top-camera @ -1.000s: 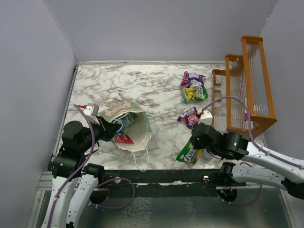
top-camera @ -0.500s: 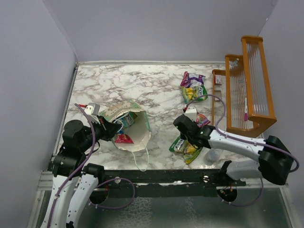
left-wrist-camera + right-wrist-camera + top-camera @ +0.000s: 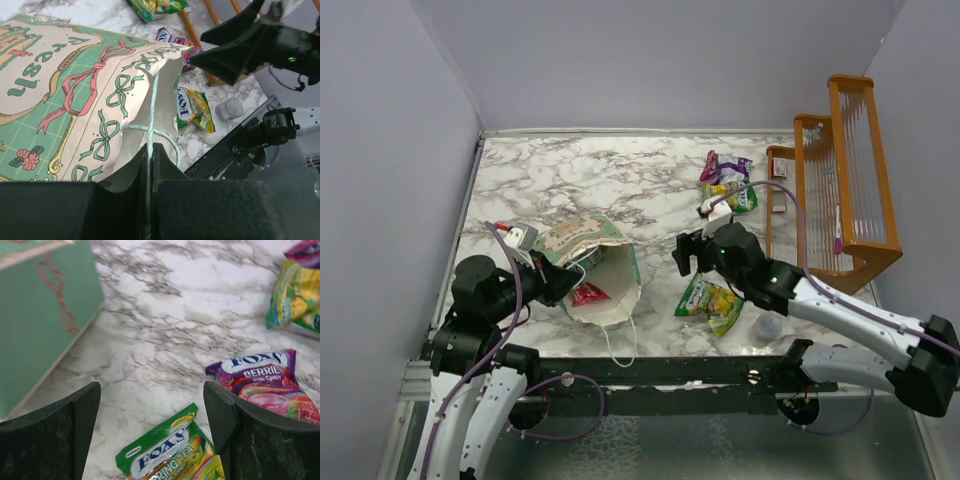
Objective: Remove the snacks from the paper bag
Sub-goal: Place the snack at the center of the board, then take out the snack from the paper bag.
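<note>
The mint-green paper bag (image 3: 603,262) lies on its side at the left, its white mouth toward the near edge. A red snack (image 3: 587,294) shows inside the mouth. My left gripper (image 3: 563,283) is shut on the bag's thin string handle (image 3: 149,120). My right gripper (image 3: 151,395) hangs open over bare marble, right of the bag (image 3: 40,320), with nothing between its fingers. Just below it lies a green snack (image 3: 170,455), and a purple snack (image 3: 265,382) is beside its right finger. More snacks (image 3: 727,187) lie at the back right.
An orange wooden rack (image 3: 840,180) stands along the right edge. A small clear round jar (image 3: 766,327) sits near the front, right of the green snack (image 3: 712,300). Grey walls close in the marble table (image 3: 570,180) on three sides.
My right gripper let go of the green snack, opened wide and swung back and left toward the bag. The bag shifted slightly while my left gripper kept hold of the handle.
</note>
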Action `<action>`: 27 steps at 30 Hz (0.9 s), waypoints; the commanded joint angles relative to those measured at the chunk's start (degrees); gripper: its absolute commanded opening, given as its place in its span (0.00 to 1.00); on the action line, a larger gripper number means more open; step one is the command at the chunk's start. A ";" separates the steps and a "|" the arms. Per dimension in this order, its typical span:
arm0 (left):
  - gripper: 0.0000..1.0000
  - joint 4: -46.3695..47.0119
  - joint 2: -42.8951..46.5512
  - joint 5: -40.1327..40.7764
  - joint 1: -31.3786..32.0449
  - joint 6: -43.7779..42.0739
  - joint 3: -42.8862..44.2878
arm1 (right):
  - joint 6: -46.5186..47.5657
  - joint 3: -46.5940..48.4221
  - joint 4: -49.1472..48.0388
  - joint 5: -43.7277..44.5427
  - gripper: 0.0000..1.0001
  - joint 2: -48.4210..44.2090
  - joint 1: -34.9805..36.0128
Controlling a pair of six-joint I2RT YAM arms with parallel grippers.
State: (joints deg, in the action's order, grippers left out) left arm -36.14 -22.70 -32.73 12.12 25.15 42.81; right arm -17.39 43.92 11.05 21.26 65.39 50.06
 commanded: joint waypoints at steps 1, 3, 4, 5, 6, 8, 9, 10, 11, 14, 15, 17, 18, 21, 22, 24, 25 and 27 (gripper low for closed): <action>0.00 -3.04 1.83 0.10 0.00 1.43 -2.49 | 8.58 -2.95 -4.40 -18.62 0.83 -9.92 0.03; 0.00 -3.69 2.98 1.60 0.00 2.01 -3.65 | 11.99 -4.31 -7.49 -27.91 0.83 -12.20 0.81; 0.00 -3.92 3.53 2.19 0.01 2.21 -4.22 | 13.53 -5.17 -9.53 -31.15 0.83 -12.98 1.90; 0.00 -3.96 4.02 2.29 0.01 2.45 -4.64 | 15.12 -6.16 -11.85 -33.39 0.82 -13.39 3.43; 0.00 -4.08 4.40 2.23 -0.01 2.55 -4.74 | 16.98 -6.79 -13.96 -35.01 0.81 -13.45 5.48; 0.00 -4.05 5.09 2.13 -0.06 2.66 -4.90 | 21.67 -7.59 -17.68 -36.65 0.81 -12.41 10.74; 0.00 -4.03 5.42 2.32 -0.07 2.82 -5.07 | 24.64 -7.83 -19.32 -36.79 0.80 -11.44 13.81; 0.00 -4.10 5.61 2.46 -0.15 2.89 -5.10 | 27.84 -8.13 -21.09 -36.63 0.80 -10.28 16.65; 0.00 -4.18 5.68 2.39 -0.06 2.89 -5.15 | 31.04 -8.46 -22.86 -36.14 0.80 -8.77 19.47; 0.00 -3.24 5.34 -1.05 -0.13 3.00 -5.98 | 39.66 -8.52 -27.51 -34.45 0.73 -3.01 23.85; 0.00 -3.03 5.30 -2.20 -0.14 3.09 -6.30 | 41.14 -7.59 -28.17 -33.61 0.72 -0.72 24.32; 0.00 -2.53 5.65 -3.38 -0.09 3.49 -6.73 | 41.72 -5.66 -29.79 -30.83 0.69 3.13 24.59; 0.00 -2.27 5.85 -3.89 -0.09 3.76 -6.84 | 42.07 -4.87 -30.49 -29.82 0.67 4.98 24.63; 0.00 -0.46 6.47 -5.28 -0.13 5.12 -6.95 | 44.91 -3.00 -31.57 -26.87 0.63 10.13 24.60; 0.00 0.45 6.51 -5.63 -0.11 5.72 -7.10 | 45.27 -2.57 -32.26 -25.39 0.61 11.65 24.60; 0.00 2.02 6.38 -5.84 -0.08 6.39 -7.36 | 46.84 -1.71 -33.49 -22.49 0.57 14.70 24.60; 0.00 2.45 6.19 -6.04 -0.08 6.35 -7.45 | 47.20 -0.98 -33.94 -21.28 0.56 16.22 24.56; 0.00 2.81 5.33 -6.45 -0.08 5.77 -7.29 | 47.81 0.84 -33.98 -19.09 0.54 19.08 24.59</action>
State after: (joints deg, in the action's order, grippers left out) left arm -37.01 -16.93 -36.45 12.12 30.26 35.73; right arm 26.11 40.75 -18.17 -5.08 79.83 74.37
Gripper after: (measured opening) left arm 0.035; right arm 0.562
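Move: The red snack lies low inside the bag, about 24 cm to the left of my open right hand, 11 cm back and 10 cm below it; the teal snack sits deeper in the bag, some 7 cm farther out than the red one. The green snack already laid out is about 7 cm right of my right hand and 12 cm back. From my left hand, already gripping the bag's cord handle, the red snack is roughly 5 cm back, 2 cm right and 18 cm down. I swing my empty right hand away from the laid-out snacks, first rising about 6 cm, then sweeping left and back in an arc to the bag's mouth, sinking and finally easing a little forward. The wrist turns some 65 degrees counter-clockwise until the fingers point left into the bag, narrowing partway but staying open. My left hand keeps the handle and lowers it about 3 cm, drawing slightly back. ##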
